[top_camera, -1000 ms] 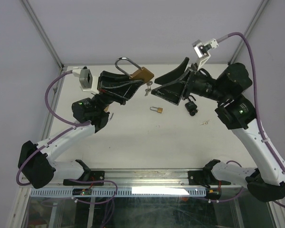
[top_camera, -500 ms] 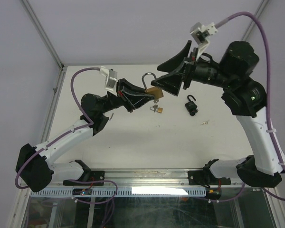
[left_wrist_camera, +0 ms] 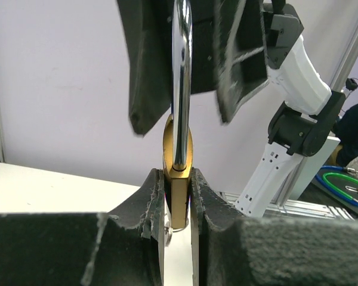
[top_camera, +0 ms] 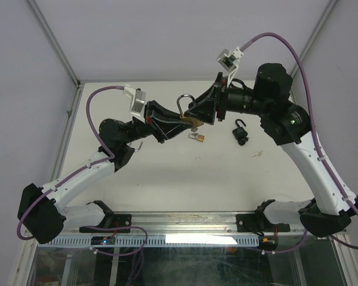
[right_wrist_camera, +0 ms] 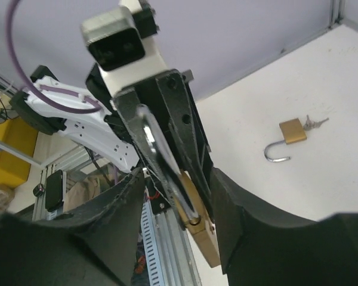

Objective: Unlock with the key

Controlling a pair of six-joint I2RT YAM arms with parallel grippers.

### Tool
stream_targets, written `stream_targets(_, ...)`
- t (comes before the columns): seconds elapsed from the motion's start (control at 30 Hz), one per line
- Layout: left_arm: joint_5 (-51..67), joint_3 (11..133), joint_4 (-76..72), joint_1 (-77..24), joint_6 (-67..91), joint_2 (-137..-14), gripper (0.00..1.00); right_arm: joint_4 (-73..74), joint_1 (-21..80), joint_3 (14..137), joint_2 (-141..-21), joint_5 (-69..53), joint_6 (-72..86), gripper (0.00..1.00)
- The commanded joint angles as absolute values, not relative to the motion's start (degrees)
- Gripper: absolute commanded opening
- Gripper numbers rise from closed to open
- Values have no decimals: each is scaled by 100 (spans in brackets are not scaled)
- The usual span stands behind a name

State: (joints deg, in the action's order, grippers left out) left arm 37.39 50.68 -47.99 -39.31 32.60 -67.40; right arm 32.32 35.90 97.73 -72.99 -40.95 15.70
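A brass padlock [top_camera: 191, 121] with a tall silver shackle [left_wrist_camera: 180, 89] is held upright in the air above the table. My left gripper [top_camera: 180, 123] is shut on its body [left_wrist_camera: 178, 196]. A small silver key [left_wrist_camera: 166, 232] on a ring hangs at the lock's underside, between the left fingers. My right gripper [top_camera: 198, 112] has come from the right, and its jaws stand apart on either side of the lock and shackle, with gaps showing. In the right wrist view the brass padlock [right_wrist_camera: 206, 241] lies between the right gripper's [right_wrist_camera: 179, 179] fingers.
On the white table [top_camera: 167, 173] lie a small brass padlock [top_camera: 197, 137] with its shackle open and keys attached, a black padlock [top_camera: 241, 132], and a tiny loose key [top_camera: 257, 154]. The small brass padlock [right_wrist_camera: 292, 132] also shows in the right wrist view. Walls enclose the back and sides.
My left arm swung the brass padlock toward the middle and turned it upright. My right gripper moved left over it, and its jaws narrowed around the lock.
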Motion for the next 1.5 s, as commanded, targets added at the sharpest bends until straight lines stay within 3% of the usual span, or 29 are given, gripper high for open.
stream_targets(0.0,3851,5183,-5285,-3917,3326,-6557,0,2564,3580,9828,-7014,-4043,1719,51)
stream_targets(0.13,3890,5244,-5250,-3915,3344,-6609,0,2638,3580,10052,-7223,-4236,1755,41)
stream_targets(0.3,3836,5246,-5331,-3920,3392,-6601,0,2582,3577,9982,-7182,-4271,1720,0)
stream_targets(0.5,3648,5108,-5568,-3920,3738,-6628,1,1821,3560,9699,-6983,-4244,2054,0)
stream_targets(0.6,3767,5056,-5528,-3925,3656,-6653,46,1857,3489,9967,-7152,-4606,2152,0)
stream_targets(0.83,4065,4882,-4963,-3899,2724,-6431,98,2487,3343,10294,-7228,-4358,2180,0)
stream_targets(0.87,4165,4823,-4867,-3890,2432,-6357,99,2521,3297,10315,-7232,-4246,2308,0)
stream_targets(1.0,4767,4710,-3519,-3658,-309,-5842,99,3843,3165,11046,-7560,-3693,2461,0)
stream_targets(1.1,4858,5132,-1529,-3539,-2742,-5504,99,5251,3171,11456,-7829,-3060,2318,0)
stream_targets(1.27,5457,6628,2121,-3498,-6623,-5748,99,5992,3164,11478,-8199,-3010,2520,0)
stream_targets(1.37,5343,7500,3812,-3577,-9124,-6119,99,6271,3172,11739,-8566,-3083,2629,0)
stream_targets(1.47,4499,8327,5166,-4062,-11254,-6667,99,6316,3216,11797,-8739,-3132,2736,0)
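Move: The brass padlock is already pinched by its body in the left fingers, its middle about 1 cm to the right of that hand and 1 cm above it. Its upright shackle stands between the half-open right fingers; the padlock's middle is about 3 cm below the right hand, 1 cm back and 1 cm left. On the table some 44 cm below the right hand, the small brass padlock lies roughly 19 cm ahead and 5 cm right, the black padlock 20 cm ahead and 26 cm right. The shackle is pinched as the right hand rises 2 to 3 cm and shuts its fingers; only then do the left fingers open wide and let go of the body. The left hand backs off to its left about 4 cm, dipping, then climbing partway back, and rolls sharply, some 80 degrees. Keeping its grip, the right hand lowers the padlock about 9 cm while going forward and slightly right, tilting as it goes. ##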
